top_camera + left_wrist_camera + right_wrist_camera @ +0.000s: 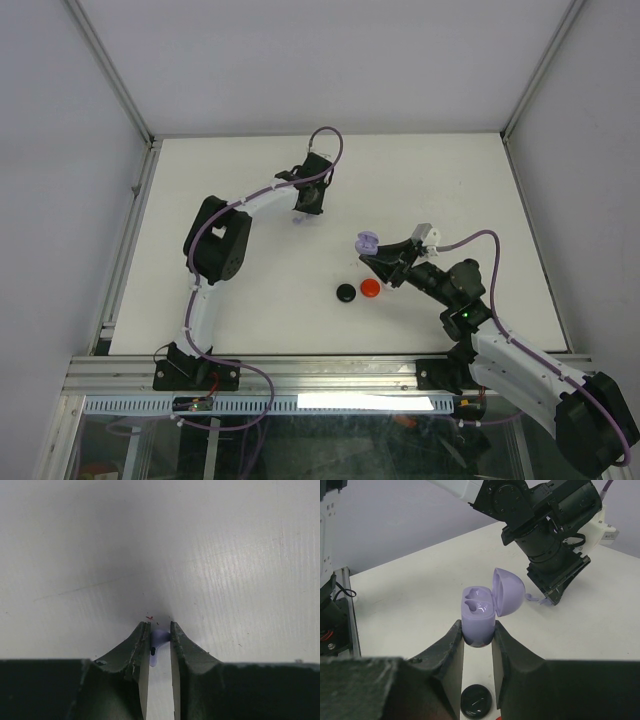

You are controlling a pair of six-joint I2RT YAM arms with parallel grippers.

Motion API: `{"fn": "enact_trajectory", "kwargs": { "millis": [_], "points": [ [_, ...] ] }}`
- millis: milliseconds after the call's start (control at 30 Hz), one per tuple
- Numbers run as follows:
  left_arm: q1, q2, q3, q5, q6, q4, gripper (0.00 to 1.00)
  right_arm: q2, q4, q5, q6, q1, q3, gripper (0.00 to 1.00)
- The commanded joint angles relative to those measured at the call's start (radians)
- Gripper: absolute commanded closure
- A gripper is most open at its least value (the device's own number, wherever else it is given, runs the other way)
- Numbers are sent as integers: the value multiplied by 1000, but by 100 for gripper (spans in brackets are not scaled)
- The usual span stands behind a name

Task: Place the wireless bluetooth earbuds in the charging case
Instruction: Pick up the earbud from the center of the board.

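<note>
In the left wrist view my left gripper (160,631) is shut on a lavender earbud (159,639) right at the table surface, its short stem pointing back between the fingers. From above, that gripper (304,211) sits mid-table toward the back. My right gripper (478,634) is shut on the lower body of the lavender charging case (479,620). The case is held upright above the table, its lid (509,591) is hinged open and both sockets are empty. In the top view the case (367,242) is right of centre. The small lavender piece (531,598) at the left fingertips is the held earbud.
A black round puck case (346,292) and a red one (370,288) lie on the table just in front of the held case. The black one (476,701) shows under my right fingers. Walls enclose the white table (440,180) on three sides.
</note>
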Motion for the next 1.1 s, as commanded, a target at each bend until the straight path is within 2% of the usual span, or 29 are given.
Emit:
{"fn": "enact_trajectory", "kwargs": {
  "millis": [0,333,600,1067],
  "points": [
    [-10,-26,25,-15,-4,-36,84,-10,32,1,4,4,11,100],
    [-16,-202,-50,-14,-48,29,85,38,124,35,-15,4,6,100],
    [-33,-391,-162,-22,-107,122,86,133,263,48,-54,5,4,100],
    [-200,-707,-381,-169,-154,358,86,270,474,137,-44,6,12,100]
  ]
}}
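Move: The left fingers already pinch the earbud at the board; it is bound for the charging case in the right gripper, roughly 22 cm back, 14 cm right and 20 cm above. The other earbud lies about 3 cm back and 3 cm left. At board height, a black disc lies 24 cm back and 9 cm right, a red disc 23 cm back and 16 cm right. From the right hand, the held earbud is some 24 cm ahead, 14 cm left and 19 cm below. Keep the left fingers shut on the earbud and raise it about 20 cm off the board, first nearly straight up, then also drawing back and a little right towards the charging case. Swing the fingertips up some 30 degrees, forward and to the right, as it climbs. Meanwhile ease the right gripper, still holding the case, about 3 cm forward. ##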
